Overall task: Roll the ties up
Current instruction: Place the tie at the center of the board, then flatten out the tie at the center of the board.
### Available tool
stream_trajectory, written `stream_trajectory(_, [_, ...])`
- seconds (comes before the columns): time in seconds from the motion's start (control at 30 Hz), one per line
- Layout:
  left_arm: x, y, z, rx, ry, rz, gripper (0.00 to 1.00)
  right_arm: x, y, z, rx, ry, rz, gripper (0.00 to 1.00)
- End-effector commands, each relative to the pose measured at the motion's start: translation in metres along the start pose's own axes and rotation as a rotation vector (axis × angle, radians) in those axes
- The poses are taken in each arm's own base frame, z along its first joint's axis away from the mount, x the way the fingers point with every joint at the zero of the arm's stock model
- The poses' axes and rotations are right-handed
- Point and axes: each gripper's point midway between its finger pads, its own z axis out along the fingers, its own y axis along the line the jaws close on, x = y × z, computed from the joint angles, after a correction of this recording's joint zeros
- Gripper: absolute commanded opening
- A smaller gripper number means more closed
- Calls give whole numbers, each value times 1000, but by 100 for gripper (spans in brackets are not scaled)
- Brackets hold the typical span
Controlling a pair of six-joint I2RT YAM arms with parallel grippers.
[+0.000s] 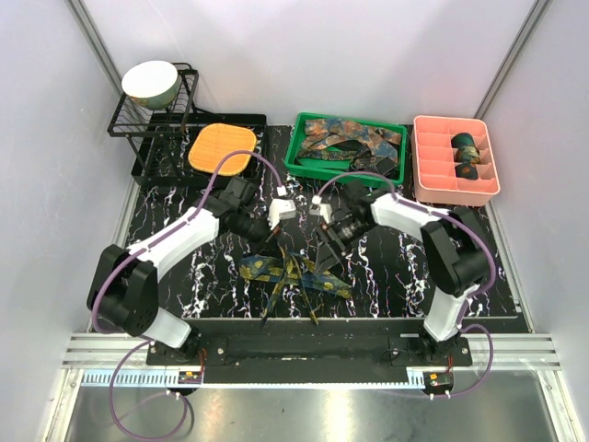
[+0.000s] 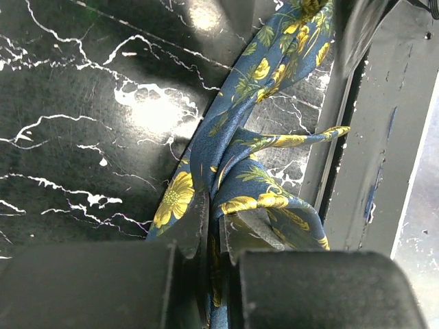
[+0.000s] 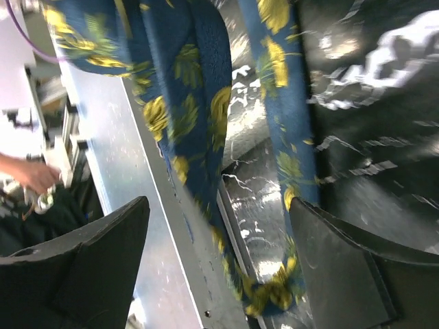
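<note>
A navy tie with yellow flowers lies crumpled and crossed over itself on the black marbled table, near its front edge. My left gripper is shut on a fold of this tie, and the cloth bunches out on both sides of the fingers. My right gripper is open, and a blurred strand of the same tie hangs between its fingers without touching either of them. In the top view both grippers, left and right, meet just above the tie at mid table.
A green bin at the back holds several loose ties. To its right, a pink divided tray has rolled ties in it. An orange waffle pad and a wire rack with a bowl stand back left.
</note>
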Motion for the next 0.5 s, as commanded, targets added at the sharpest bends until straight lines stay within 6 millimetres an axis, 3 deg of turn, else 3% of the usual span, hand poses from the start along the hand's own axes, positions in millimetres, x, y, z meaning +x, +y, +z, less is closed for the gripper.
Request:
stream_trajectory(0.0, [-16, -9, -9, 17, -71, 117, 0, -13, 18, 18, -83, 9, -101, 86])
stream_trajectory(0.1, [-15, -9, -12, 3, -71, 136, 0, -17, 40, 16, -182, -4, -107, 57])
stream_trajectory(0.13, [-16, -8, -13, 0, -74, 138, 0, -18, 46, 13, -203, -10, -116, 34])
stream_trajectory(0.23, [-19, -4, -20, -17, -93, 142, 2, -23, 74, -3, -246, -40, -156, 4])
stream_trajectory(0.3, [-23, -1, -27, -26, -110, 136, 12, -28, 92, -18, -255, -77, -176, 0])
stream_trajectory(0.33, [-26, 1, -33, -36, -124, 133, 26, -30, 97, -24, -258, -92, -161, 0])
stream_trajectory(0.4, [-27, 3, -39, -45, -142, 119, 39, -41, 107, -46, -259, -157, -171, 0])
stream_trajectory(0.43, [-28, 7, -48, -67, -160, 111, 63, -47, 110, -57, -258, -189, -158, 0])
stream_trajectory(0.47, [-28, 8, -53, -77, -175, 110, 76, -52, 112, -67, -256, -219, -158, 0])
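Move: The tie's loose fold lies about 2 cm back, 3 cm left and 2 cm below the open right fingers. The green box stands some 25 cm ahead and 6 cm right of the right hand, 4 cm lower. From the left hand, already pinching the tie, its crossed middle is roughly 5 cm back, 3 cm right and 6 cm below; a tail ends 17 cm back, 4 cm left and 7 cm below. The tie's loose fold is pinched by the right fingers, which reach about 2 cm back and 2 cm left while dipping slightly, shut on it, then lift it some 8 cm straight up, tilting their tips upward by about 15 degrees. Late on, the left fingers open to let go of their part while that hand eases a couple of centimetres left and up, drifting forward. ##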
